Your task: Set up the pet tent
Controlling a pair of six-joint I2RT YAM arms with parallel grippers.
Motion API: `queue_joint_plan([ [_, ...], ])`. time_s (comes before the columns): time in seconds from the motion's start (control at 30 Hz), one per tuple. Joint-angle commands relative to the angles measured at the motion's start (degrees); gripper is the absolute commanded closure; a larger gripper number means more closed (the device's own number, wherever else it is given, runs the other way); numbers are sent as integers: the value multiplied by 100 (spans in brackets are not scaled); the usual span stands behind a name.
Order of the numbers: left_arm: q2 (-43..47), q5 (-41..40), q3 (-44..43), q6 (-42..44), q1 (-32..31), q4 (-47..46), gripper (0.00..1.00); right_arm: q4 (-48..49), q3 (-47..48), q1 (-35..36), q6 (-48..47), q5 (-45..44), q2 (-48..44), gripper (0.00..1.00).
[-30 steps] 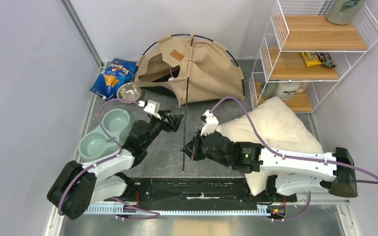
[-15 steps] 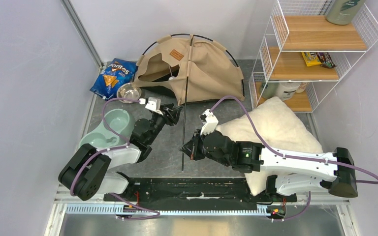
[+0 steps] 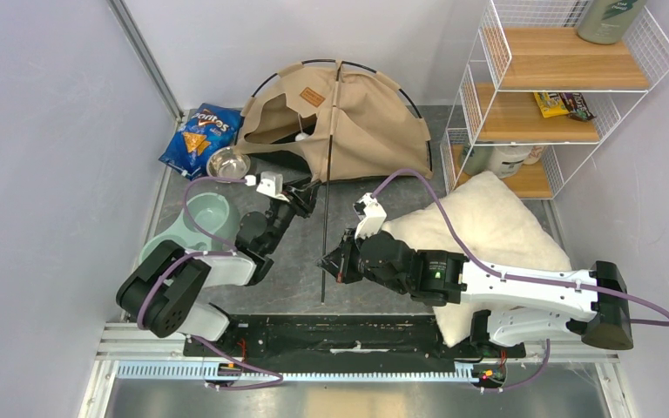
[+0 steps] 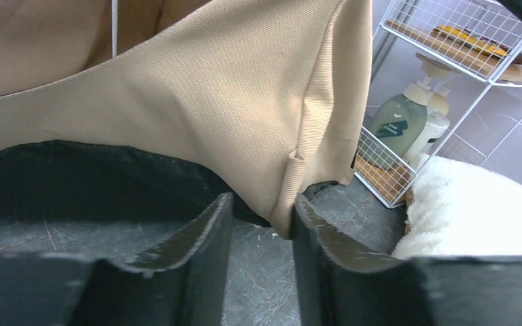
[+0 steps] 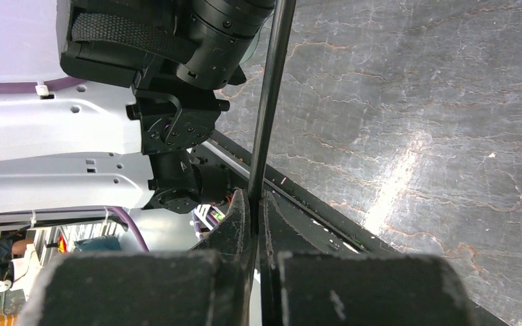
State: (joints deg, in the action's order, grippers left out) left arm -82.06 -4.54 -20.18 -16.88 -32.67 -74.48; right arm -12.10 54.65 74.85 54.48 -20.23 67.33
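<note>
The tan pet tent [image 3: 348,117] lies partly slumped at the back, with a brown label and a dark doorway on its left. A thin black pole [image 3: 330,187] runs from the tent's top toward the front, its free end up in the air. My right gripper [image 3: 333,264] is shut on the pole's lower part; in the right wrist view the jaws [image 5: 256,204] pinch the pole [image 5: 272,88]. My left gripper [image 3: 303,195] is open at the tent's front lower corner. In the left wrist view the tent's corner seam [image 4: 290,193] hangs between the fingers [image 4: 207,227], close to the right one.
A fluffy white pillow [image 3: 479,231] lies under the right arm. A wire shelf [image 3: 566,87] with bottles [image 4: 397,122] stands at the back right. A Doritos bag [image 3: 200,135], a metal bowl [image 3: 227,162] and a green double bowl [image 3: 187,235] sit at the left.
My left gripper has moved away from the base, up to the tent's front corner. The right gripper has stayed put, holding the pole.
</note>
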Motion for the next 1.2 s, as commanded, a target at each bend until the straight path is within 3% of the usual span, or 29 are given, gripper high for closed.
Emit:
queue_joint_plan([
  [0.0,-112,-76,-188,208,-67,-585,62,260,319,-12,-25,-170,-71,100],
  [0.27,-250,31,-147,236,-153,-582,60,285,394,-14,-27,-196,-22,100],
  [0.53,-259,-234,-226,338,-188,-655,82,300,376,-10,-10,-183,37,100],
  [0.63,-200,-175,-279,344,-188,-661,98,304,361,-19,1,-199,62,100],
  [1.17,1020,654,607,-166,-275,-316,98,603,191,-370,502,-489,242,100],
])
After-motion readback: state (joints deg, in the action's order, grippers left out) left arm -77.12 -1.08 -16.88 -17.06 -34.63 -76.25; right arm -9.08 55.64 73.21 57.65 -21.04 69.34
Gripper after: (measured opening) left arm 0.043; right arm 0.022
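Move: The tent's front corner sleeve sits almost between the left hand's open fingers, about 1 cm ahead and 1 cm right of the hand point, at finger height. The white pompom hangs some 12 cm ahead and 4 cm left, 3 cm higher; the steel bowl is about 6 cm ahead and 23 cm left, some 16 cm below. From the right hand, already gripping the bare black pole, that sleeve lies roughly 17 cm straight ahead and a little lower. Easing about 1 cm to its right onto the tent's front corner sleeve, the left hand closes from half open to shut and pinches the sleeve's tip between the fingertips, then lifts about 2 cm while drawing back some 3 cm towards the base with the cloth. The right hand keeps its grip on the pole below the sleeve and late on edges forward 1.5 cm and slightly left, bringing pole and corner closer. ##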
